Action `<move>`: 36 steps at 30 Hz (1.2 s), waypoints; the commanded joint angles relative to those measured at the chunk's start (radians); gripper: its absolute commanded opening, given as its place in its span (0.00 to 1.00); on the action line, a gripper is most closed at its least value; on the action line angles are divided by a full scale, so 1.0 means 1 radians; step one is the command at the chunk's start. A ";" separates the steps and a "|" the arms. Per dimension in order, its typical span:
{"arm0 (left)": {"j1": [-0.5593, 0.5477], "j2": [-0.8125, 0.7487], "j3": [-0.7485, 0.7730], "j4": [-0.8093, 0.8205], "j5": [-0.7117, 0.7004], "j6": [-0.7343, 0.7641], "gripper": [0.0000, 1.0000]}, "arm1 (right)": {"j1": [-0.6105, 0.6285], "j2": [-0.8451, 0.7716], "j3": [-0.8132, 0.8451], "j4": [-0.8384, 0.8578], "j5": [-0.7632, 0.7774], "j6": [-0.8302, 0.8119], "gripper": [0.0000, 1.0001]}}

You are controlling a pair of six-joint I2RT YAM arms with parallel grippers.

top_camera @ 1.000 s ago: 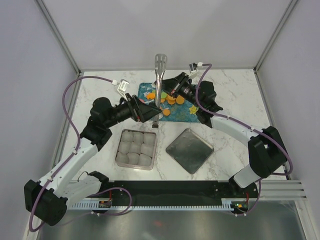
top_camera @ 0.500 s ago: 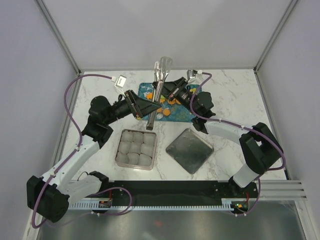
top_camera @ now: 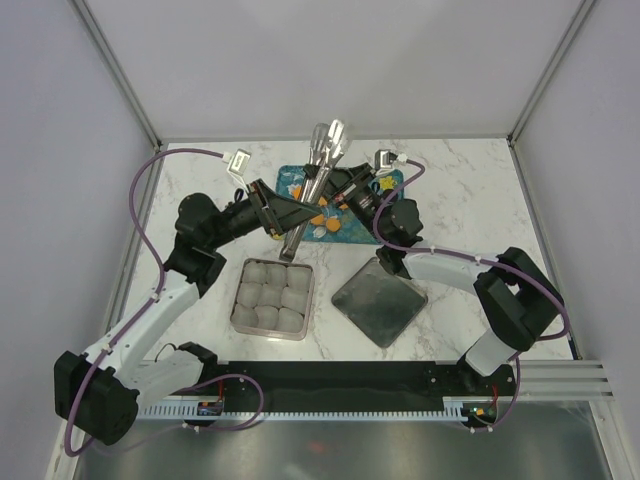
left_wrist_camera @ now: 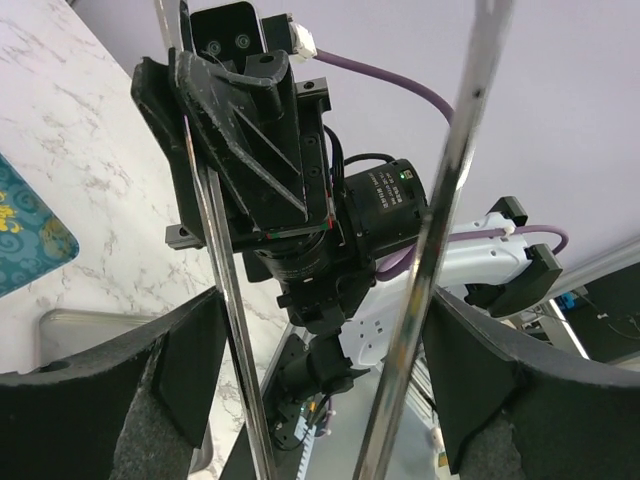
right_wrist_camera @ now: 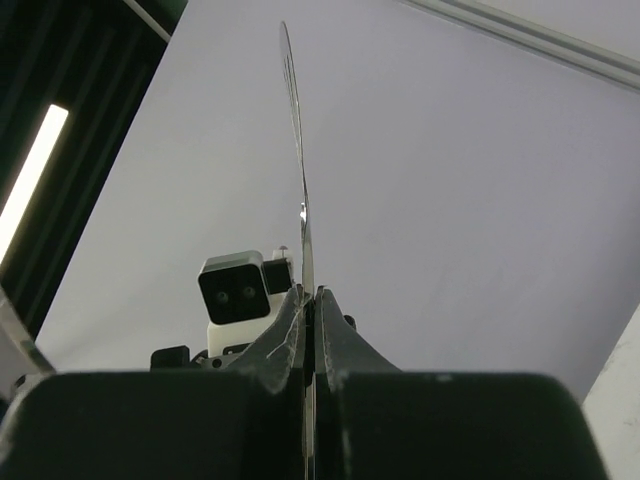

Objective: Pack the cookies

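Note:
The cookies, mostly orange discs, lie on a teal patterned mat at the back of the table. Metal tongs hang slanted above them, their tips spread at the far end. My left gripper straddles both tong arms near the hinge end. In the left wrist view each arm rests against the inside of a finger. My right gripper is shut on one thin tong arm, seen edge-on.
A square tin filled with white paper cups sits in front of the mat. Its grey lid lies to the right on the marble. The right arm's wrist is close in front of my left gripper.
The tongs have tilted and swung, handle end going left and toward the tin. My left gripper's jaws have narrowed onto the tong arms. The right arm has drawn in toward the middle.

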 commanded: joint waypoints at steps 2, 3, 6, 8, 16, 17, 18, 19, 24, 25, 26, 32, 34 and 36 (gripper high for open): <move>0.002 -0.010 -0.017 0.064 0.031 -0.044 0.81 | 0.014 0.001 -0.015 0.134 0.061 0.023 0.00; 0.002 -0.016 -0.020 0.064 0.023 -0.046 0.80 | 0.014 0.004 -0.019 0.154 0.088 0.026 0.00; 0.002 -0.022 -0.026 0.061 0.018 -0.046 0.79 | 0.015 0.001 -0.015 0.143 0.099 0.024 0.00; 0.002 -0.023 -0.026 0.058 0.015 -0.043 0.78 | 0.023 0.001 -0.013 0.122 0.108 0.018 0.00; 0.002 -0.023 -0.018 0.031 0.000 -0.018 0.71 | 0.048 -0.012 -0.018 0.085 0.139 -0.023 0.00; 0.002 -0.023 -0.015 0.025 -0.002 -0.016 0.69 | 0.048 -0.013 -0.021 0.085 0.144 -0.023 0.00; 0.002 -0.025 -0.014 0.024 -0.002 -0.015 0.67 | 0.051 -0.012 -0.023 0.086 0.147 -0.025 0.00; 0.002 -0.023 -0.011 0.021 0.000 -0.012 0.67 | 0.052 -0.010 -0.021 0.085 0.150 -0.026 0.00; 0.002 -0.031 -0.011 -0.002 -0.003 -0.001 0.62 | 0.062 -0.027 -0.029 0.066 0.170 -0.058 0.00; 0.002 -0.033 -0.009 -0.005 -0.003 0.002 0.62 | 0.063 -0.031 -0.030 0.060 0.173 -0.066 0.00; 0.002 -0.034 -0.008 -0.010 -0.003 0.005 0.61 | 0.063 -0.038 -0.030 0.053 0.174 -0.077 0.00; 0.002 -0.037 0.000 -0.024 -0.003 0.014 0.57 | 0.068 -0.100 -0.035 -0.059 0.203 -0.144 0.23; 0.002 -0.037 0.003 -0.024 -0.006 0.014 0.56 | 0.071 -0.131 -0.046 -0.099 0.223 -0.166 0.27; 0.002 -0.037 0.005 -0.024 -0.006 0.016 0.56 | 0.069 -0.160 -0.053 -0.142 0.252 -0.176 0.34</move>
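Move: The tongs run almost fore and aft through both grippers. Their middle is about 3 cm ahead of the left hand, which already straddles both arms, and about 4 cm back of the right hand, still shut on one arm. From the left hand and some 35 cm below it, the box of compartments is about 9 cm left and 4 cm back, the cookie mat 18 cm ahead and 6 cm right, and the grey tray 15 cm right and 4 cm back. Sinking barely 1 cm and otherwise staying in place, the left hand steadily closes its fingers from nearly full width to a bit over half, squeezing the tongs' two arms from outside. The right hand stays within about a centimetre and turns some 10 degrees clockwise, first keeping its pinch on one arm, then opening to about a third to release it, drifting slightly right at the end. ##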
